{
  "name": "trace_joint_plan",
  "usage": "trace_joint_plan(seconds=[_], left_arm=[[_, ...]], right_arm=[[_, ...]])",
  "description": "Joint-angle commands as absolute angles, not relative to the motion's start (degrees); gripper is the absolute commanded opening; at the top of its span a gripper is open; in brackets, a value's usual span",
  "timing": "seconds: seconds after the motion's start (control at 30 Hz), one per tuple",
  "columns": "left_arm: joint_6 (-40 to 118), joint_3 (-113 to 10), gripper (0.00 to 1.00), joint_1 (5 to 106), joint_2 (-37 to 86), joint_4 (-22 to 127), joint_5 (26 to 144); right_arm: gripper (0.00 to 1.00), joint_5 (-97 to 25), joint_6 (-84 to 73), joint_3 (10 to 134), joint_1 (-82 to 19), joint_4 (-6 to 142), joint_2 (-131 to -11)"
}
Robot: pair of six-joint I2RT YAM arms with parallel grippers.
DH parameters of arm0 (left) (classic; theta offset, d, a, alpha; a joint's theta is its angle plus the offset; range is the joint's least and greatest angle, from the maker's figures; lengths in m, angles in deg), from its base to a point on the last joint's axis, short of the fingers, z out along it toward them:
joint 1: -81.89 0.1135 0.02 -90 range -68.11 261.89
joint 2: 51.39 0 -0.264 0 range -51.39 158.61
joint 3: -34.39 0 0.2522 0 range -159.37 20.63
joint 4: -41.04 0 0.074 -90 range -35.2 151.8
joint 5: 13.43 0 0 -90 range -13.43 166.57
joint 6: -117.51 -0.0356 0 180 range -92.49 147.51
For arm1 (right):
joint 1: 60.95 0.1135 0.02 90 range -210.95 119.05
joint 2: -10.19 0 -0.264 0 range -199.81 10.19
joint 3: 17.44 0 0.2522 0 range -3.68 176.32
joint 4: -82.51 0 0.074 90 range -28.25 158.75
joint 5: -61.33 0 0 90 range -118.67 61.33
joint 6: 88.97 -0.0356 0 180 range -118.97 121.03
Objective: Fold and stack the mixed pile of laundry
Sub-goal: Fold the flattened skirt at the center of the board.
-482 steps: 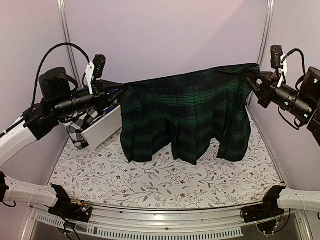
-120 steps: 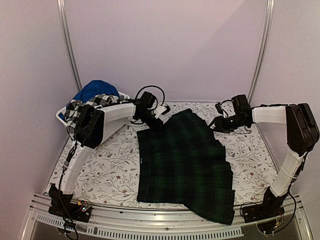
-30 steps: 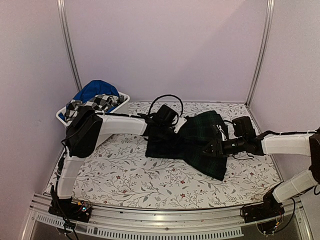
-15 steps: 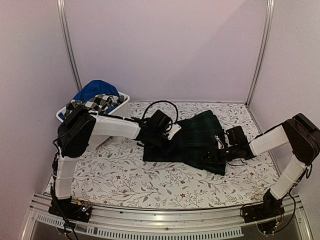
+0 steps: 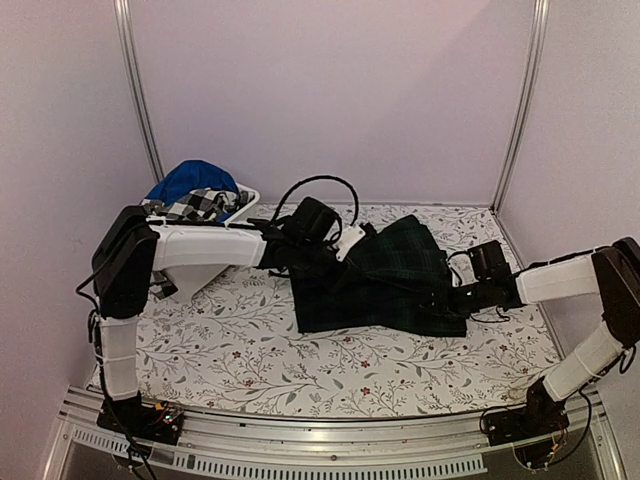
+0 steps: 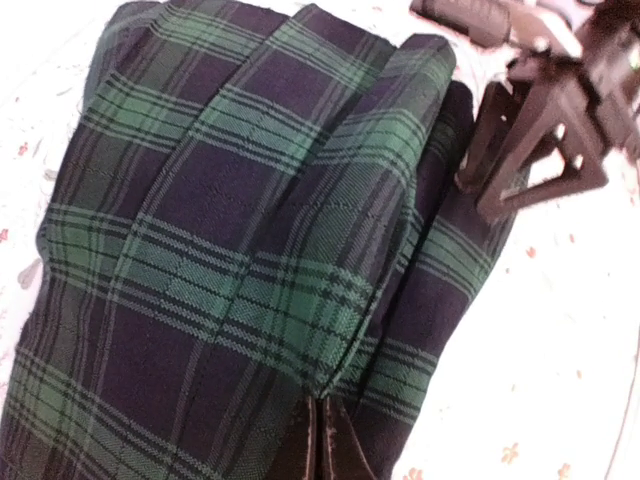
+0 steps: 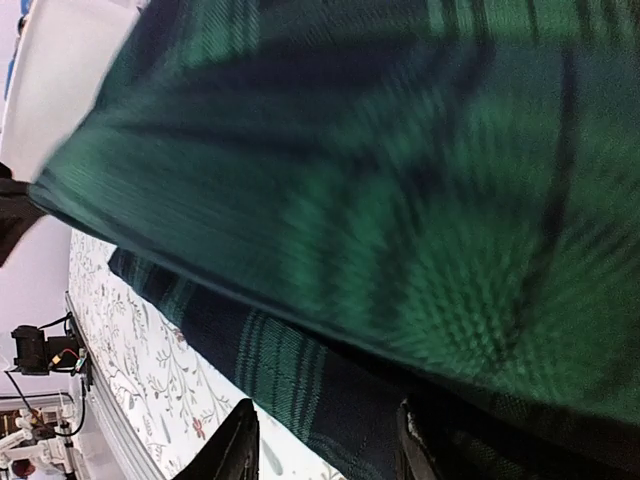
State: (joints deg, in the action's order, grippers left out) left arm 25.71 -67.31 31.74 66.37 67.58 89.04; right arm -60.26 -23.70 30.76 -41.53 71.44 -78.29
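The dark green-navy tartan garment [image 5: 385, 280] lies folded over on the flowered table, filling the left wrist view [image 6: 230, 250] and the right wrist view [image 7: 400, 150]. My left gripper [image 5: 330, 262] sits over its middle, left of centre, shut on a pinch of tartan cloth [image 6: 318, 425]. My right gripper [image 5: 452, 297] lies low at the garment's right edge, open, its fingers [image 7: 245, 445] apart with a tartan layer lying between them [image 7: 325, 445]. It also shows in the left wrist view [image 6: 485, 180]. A bright blue garment [image 5: 190, 180] and a black-and-white checked shirt [image 5: 195, 205] sit heaped at the back left.
A white plastic tub [image 5: 250, 193] at the back left holds the blue and checked clothes. The flowered tablecloth [image 5: 250, 350] shows bare in front of the tartan garment. Metal frame posts [image 5: 138, 90] stand at the back corners.
The left arm has drawn its pinched corner forward and toward the middle. The right gripper has come down low, and the tartan garment now lies flatter and squarer.
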Motion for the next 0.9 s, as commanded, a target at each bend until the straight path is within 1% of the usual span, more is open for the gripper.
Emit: trace_joint_plan(seconds=[0.0,0.07,0.1,0.13,0.23,0.33,0.5,0.67,0.8,0.87], left_arm=[[22.5,-61.2,0.0,28.8,65.1,67.6,91.8],[22.4,-58.4,0.0,28.6,66.0,65.3,92.8],[22.4,-57.1,0.0,28.6,66.5,64.3,93.0],[22.3,-56.3,0.0,28.6,67.0,63.7,92.8],[22.4,-56.1,0.0,28.6,68.5,63.9,90.5],[22.5,-56.1,0.0,28.6,68.3,63.1,90.4],[23.9,-56.7,0.0,30.4,67.3,61.9,94.4],[25.0,-57.9,0.0,32.5,65.5,61.6,97.9],[24.6,-60.0,0.0,33.2,65.9,63.3,99.3],[24.7,-60.9,0.0,33.4,65.5,63.6,98.8]], right_arm=[[0.44,-58.5,-18.6,30.7,-41.8,64.3,-66.2],[0.43,-57.1,-17.6,30.6,-41.8,61.6,-60.7],[0.45,-55.9,-17.2,30.6,-41.8,60.9,-58.4],[0.48,-55.0,-17.3,30.5,-41.8,60.3,-57.0],[0.64,-53.0,-17.0,31.5,-41.8,58.1,-56.0],[0.7,-51.6,-14.5,33.3,-41.8,56.8,-59.9],[0.74,-50.1,-9.3,38.2,-41.6,56.5,-68.7],[0.82,-46.0,-4.2,38.6,-37.3,60.5,-67.7],[0.83,-38.7,3.2,39.1,-29.8,64.2,-66.4],[0.83,-37.4,5.1,39.8,-28.9,64.2,-67.1]])
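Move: The left hand already pinches the skirt's raised fold; the skirt's near edge, where it is heading, lies about 9 cm back, level sideways and 10 cm below, with the skirt's middle some 9 cm ahead, 12 cm right and 10 cm down. From the half-open right hand, low by the skirt's near right part, that middle is about 13 cm ahead, 12 cm left and 3 cm down; the near right corner is 6 cm back, 10 cm right. Down and back goes the left hand, quickly, about 9 cm lower and 6 cm nearer the base, keeping its pinch on the fold as it draws the skirt towards the near side, then eases up and slightly forward. The right hand rises about 10 cm off the near part, sinks halfway back, then edges up and left over the fold, opening wide while its fingers tip upward. ##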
